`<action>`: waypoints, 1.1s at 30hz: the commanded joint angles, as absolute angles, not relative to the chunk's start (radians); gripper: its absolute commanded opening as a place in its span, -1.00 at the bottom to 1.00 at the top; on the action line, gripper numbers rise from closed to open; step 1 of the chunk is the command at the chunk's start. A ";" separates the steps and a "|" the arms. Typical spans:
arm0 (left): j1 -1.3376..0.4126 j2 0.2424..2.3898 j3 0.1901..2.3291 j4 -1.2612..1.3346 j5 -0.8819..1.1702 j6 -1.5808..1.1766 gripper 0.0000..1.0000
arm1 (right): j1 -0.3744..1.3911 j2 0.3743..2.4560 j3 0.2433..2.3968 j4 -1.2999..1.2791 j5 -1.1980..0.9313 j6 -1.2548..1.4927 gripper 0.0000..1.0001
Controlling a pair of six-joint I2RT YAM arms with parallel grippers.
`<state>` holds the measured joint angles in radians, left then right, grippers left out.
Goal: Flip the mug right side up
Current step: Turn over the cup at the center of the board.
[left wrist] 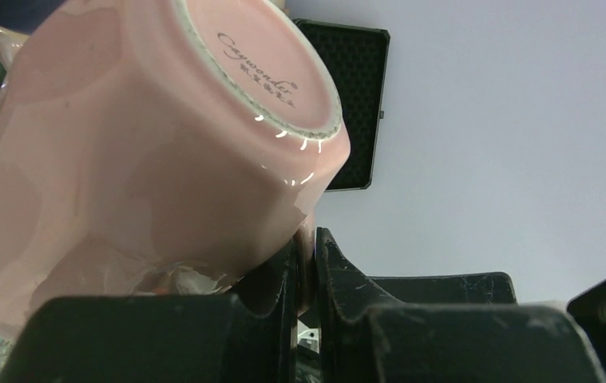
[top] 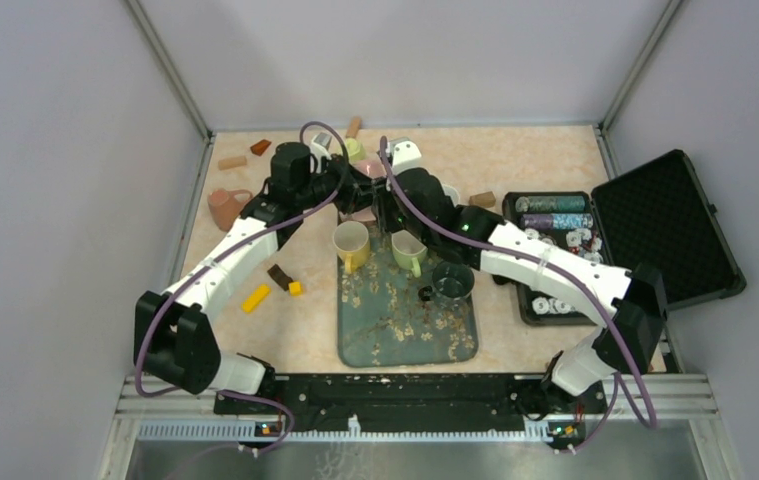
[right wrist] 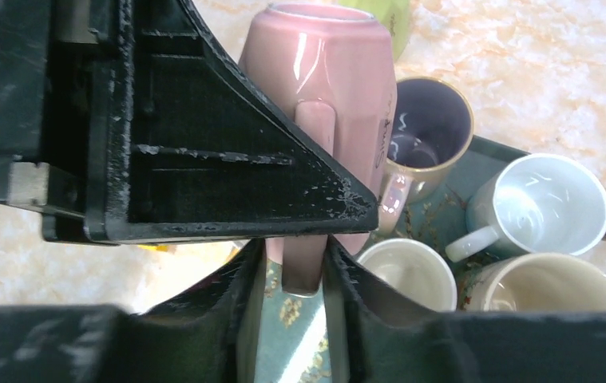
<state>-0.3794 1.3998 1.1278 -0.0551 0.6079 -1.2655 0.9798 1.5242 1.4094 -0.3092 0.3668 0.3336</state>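
The pink mug (left wrist: 148, 159) hangs tilted above the tray, its printed base turned up and away. My left gripper (left wrist: 306, 267) is shut on the mug's handle, which is pinched between its black fingers. In the right wrist view the pink mug (right wrist: 339, 72) shows its handle (right wrist: 313, 144) pointing at the camera. My right gripper (right wrist: 303, 267) sits with a finger on each side of that handle, still closing on it. In the top view both grippers (top: 350, 190) (top: 387, 200) meet over the tray's far end and hide most of the mug (top: 357, 213).
The teal patterned tray (top: 405, 330) carries a yellow mug (top: 352, 245), a pale green mug (top: 408, 252) and a dark glass mug (top: 452, 282). An open black case of chips (top: 555, 250) lies right. A brown jug (top: 225, 208) and small blocks (top: 255, 298) lie left.
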 commanded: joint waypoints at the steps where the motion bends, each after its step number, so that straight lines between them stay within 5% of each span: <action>1: -0.393 1.383 1.195 0.016 0.643 -1.228 -1.00 | 0.974 1.551 1.484 -0.304 0.387 0.356 -0.52; 6: -0.394 1.385 1.211 0.005 0.639 -1.194 -1.00 | 0.933 1.559 1.492 -0.303 0.339 0.415 -1.00; 8: -0.394 1.388 1.220 0.004 0.635 -1.174 -1.00 | 0.919 1.558 1.491 -0.293 0.307 0.450 -1.00; 10: -0.394 1.394 1.232 -0.018 0.625 -1.151 -0.61 | 0.899 1.556 1.485 -0.270 0.256 0.501 -1.00; 16: -0.390 1.405 1.265 -0.037 0.580 -1.080 0.04 | 0.835 1.532 1.435 -0.165 0.140 0.673 -1.00; 24: -0.385 1.393 1.314 -0.085 0.519 -0.974 0.54 | 0.759 1.522 1.371 -0.070 0.044 0.886 -1.00; 33: -0.356 1.333 1.307 -0.115 0.491 -0.946 0.78 | 0.711 1.497 1.218 0.168 0.003 1.071 -1.00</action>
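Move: Held bottom-up in the left fingers by its handle, the pink mug has its middle about 5 cm ahead and 3 cm left of the right hand, 1 cm above it; from the left hand, it is also 5 cm ahead and 3 cm left, but 1 cm below. Some 20 cm under the right hand stand the green mug, 4 cm ahead and 6 cm right, the yellow mug, 4 cm ahead and 7 cm left, and the grey-blue mug, 16 cm ahead and 2 cm right. Closing on the free lower end of the handle, the right fingers pinch it while the left still holds. The left fingers then open wide and come clear, that hand rising about 4 cm, slightly forward, its fingertips tipping up. The right hand carries the mug forward, rolling some 40 degrees about its pointing line, left side rising, then sinks towards the mugs below. ##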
